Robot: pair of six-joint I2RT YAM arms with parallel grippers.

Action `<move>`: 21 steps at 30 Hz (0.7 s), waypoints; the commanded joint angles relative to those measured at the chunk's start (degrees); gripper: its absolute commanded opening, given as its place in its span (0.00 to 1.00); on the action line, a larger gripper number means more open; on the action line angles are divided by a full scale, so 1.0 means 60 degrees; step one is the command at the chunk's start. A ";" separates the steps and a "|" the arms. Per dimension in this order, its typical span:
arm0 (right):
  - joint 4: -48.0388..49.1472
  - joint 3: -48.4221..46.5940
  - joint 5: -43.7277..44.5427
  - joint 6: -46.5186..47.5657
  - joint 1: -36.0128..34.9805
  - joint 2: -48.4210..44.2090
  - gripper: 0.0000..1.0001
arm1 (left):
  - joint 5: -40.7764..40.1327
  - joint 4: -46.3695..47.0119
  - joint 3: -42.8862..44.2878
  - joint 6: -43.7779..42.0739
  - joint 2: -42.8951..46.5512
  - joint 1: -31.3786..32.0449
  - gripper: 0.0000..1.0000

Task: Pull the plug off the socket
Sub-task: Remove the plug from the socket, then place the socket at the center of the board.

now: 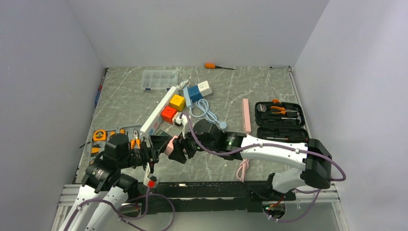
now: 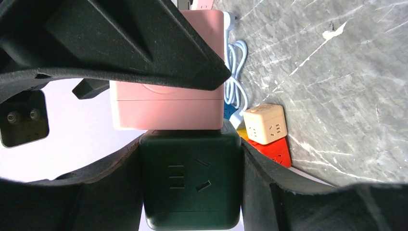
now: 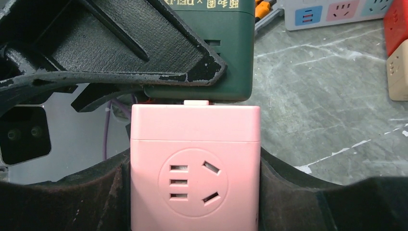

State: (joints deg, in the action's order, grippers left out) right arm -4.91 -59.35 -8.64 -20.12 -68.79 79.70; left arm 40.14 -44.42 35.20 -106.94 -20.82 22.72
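Observation:
Two socket cubes are joined face to face above the table. My left gripper (image 2: 190,187) (image 1: 155,148) is shut on the dark green socket cube (image 2: 190,180) (image 1: 161,141), with a finger pressed on each side. My right gripper (image 3: 195,185) (image 1: 182,148) is shut in the same way on the pink cube (image 3: 195,178) (image 2: 166,108) (image 1: 169,146). In the right wrist view a narrow seam with a small pale tab (image 3: 196,102) shows between the pink cube and the green cube (image 3: 226,53). The plug that joins them is hidden inside that seam.
Behind the grippers lie a white power strip (image 1: 159,113) and yellow (image 1: 177,102), red (image 1: 169,114), blue (image 1: 195,92) and white (image 1: 204,88) cubes with a coiled cable (image 1: 207,109). A black tool case (image 1: 280,120) is at right, a pink bar (image 1: 246,115) beside it, hand tools (image 1: 103,137) at left.

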 commanded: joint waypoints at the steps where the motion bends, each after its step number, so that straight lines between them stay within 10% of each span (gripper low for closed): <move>1: -0.2278 0.0458 -0.1035 -0.0176 -0.0092 -0.1121 0.00 | -0.3431 0.0153 -0.0339 -0.0314 0.0208 -0.0447 0.00; 21: -0.3425 0.1233 0.0766 -0.0688 0.0622 -0.2375 0.00 | -0.3526 0.0578 -0.0446 0.0969 0.0005 -0.0447 0.00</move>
State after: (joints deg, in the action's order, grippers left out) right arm -24.05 -52.34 -10.59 -21.76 -68.45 68.95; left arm 17.91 -43.66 31.11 -106.50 -19.42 20.16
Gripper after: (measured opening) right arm 0.634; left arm 0.635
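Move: The left hand holds the green plug, its prongs still in the pink socket in the right hand. The socket lies about 6 cm to the left hand's right and 2 cm back, roughly level; from the right hand the plug is 6 cm left and 2 cm ahead. Some 19 cm below the left hand stand the red cube, 21 cm ahead and 1 cm right, the beige cube, 18 cm ahead and 5 cm right, and the pliers, 8 cm ahead and 12 cm left. Keep both grips shut and pull the hands apart. Draw the left gripper with the green plug about 6 cm left, forward and a little down towards the pliers, swinging it some 20 degrees counter-clockwise; meanwhile take the right gripper with the pink socket about 8 cm right, down and back, rolling its left side down. Start with a quick tug, then ease off. ##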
